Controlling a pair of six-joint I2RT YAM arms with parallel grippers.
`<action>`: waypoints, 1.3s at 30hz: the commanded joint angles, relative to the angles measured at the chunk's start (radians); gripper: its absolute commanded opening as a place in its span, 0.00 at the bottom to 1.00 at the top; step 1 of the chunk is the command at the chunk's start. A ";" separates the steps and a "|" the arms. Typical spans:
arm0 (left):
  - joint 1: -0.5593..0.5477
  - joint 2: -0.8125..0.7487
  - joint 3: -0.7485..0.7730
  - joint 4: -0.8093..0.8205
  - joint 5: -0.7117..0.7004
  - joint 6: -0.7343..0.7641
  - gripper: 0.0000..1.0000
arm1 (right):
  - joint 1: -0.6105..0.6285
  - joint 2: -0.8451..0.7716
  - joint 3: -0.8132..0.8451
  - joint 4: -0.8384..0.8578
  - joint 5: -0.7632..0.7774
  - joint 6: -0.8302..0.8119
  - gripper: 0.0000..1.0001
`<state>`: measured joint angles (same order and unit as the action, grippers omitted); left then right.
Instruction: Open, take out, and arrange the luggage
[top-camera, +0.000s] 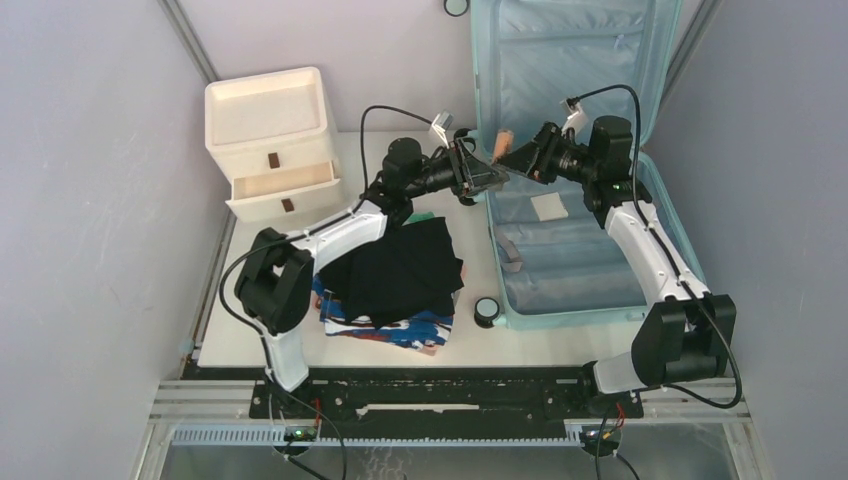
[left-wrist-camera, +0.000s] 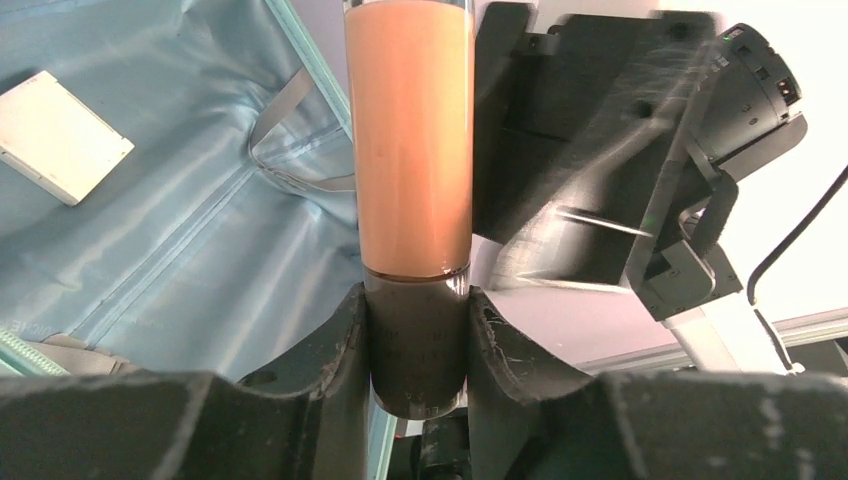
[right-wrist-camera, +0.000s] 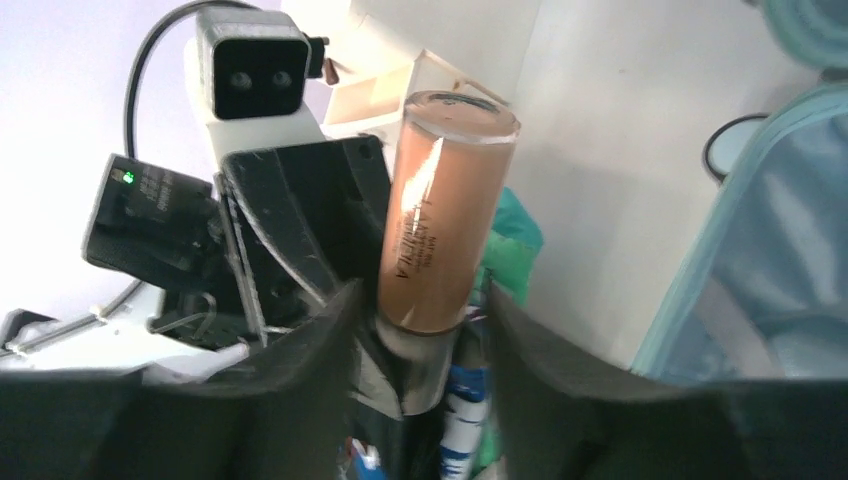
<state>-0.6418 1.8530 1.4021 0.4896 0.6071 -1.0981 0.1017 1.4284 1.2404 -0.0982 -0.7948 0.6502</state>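
Note:
The luggage (top-camera: 570, 260) lies open on the right of the table, with its lid (top-camera: 565, 60) propped up against the back wall. A peach bottle (top-camera: 505, 142) with a dark end hangs above the luggage's left rim, between my two grippers. In the left wrist view my left gripper (left-wrist-camera: 415, 295) is shut on the bottle's (left-wrist-camera: 410, 140) dark end, both fingers pressed against it. In the right wrist view the bottle (right-wrist-camera: 440, 220) stands tilted between the fingers of my right gripper (right-wrist-camera: 420, 290), with a narrow gap at each side.
A cream drawer cabinet (top-camera: 272, 140) stands at the back left, one drawer pulled out. A pile of dark and patterned clothes (top-camera: 395, 270) lies beside the luggage. A flat white box (top-camera: 550, 207) and a grey strap (top-camera: 510, 255) lie on the lining.

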 joint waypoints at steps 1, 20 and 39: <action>0.028 -0.090 -0.051 0.068 -0.017 0.053 0.00 | 0.015 -0.051 0.015 0.053 -0.038 -0.075 0.74; 0.344 -0.644 -0.189 -1.156 -0.675 1.446 0.04 | -0.010 0.022 0.055 -0.164 -0.350 -0.903 0.99; 0.603 -0.354 0.056 -1.217 -0.724 1.966 0.01 | 0.036 0.069 0.063 -0.210 -0.331 -0.934 0.97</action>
<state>-0.0559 1.4769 1.3487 -0.7494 -0.1040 0.7952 0.1390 1.4940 1.2560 -0.3115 -1.1030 -0.2584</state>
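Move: The orange bottle stands in both grippers, its middle about 4 cm above and 1 cm ahead of each hand point. The open drawer for it lies roughly 47 cm to the left hand's left, 10 cm ahead and 17 cm lower. The black cloth pile is on the way, some 23 cm left, 9 cm back and 18 cm below the left hand. From the right hand, a small white box lies about 14 cm right, 9 cm ahead and 26 cm down in the suitcase. Leftward in one long sweep of about 45 cm, the left hand carries the bottle from over the suitcase to the open drawer, sinking some 10 cm and rolling from pointing right to pointing down, grip kept. The right fingers open wide as it starts, releasing the bottle; that hand then eases down and back and swings counter-clockwise. ##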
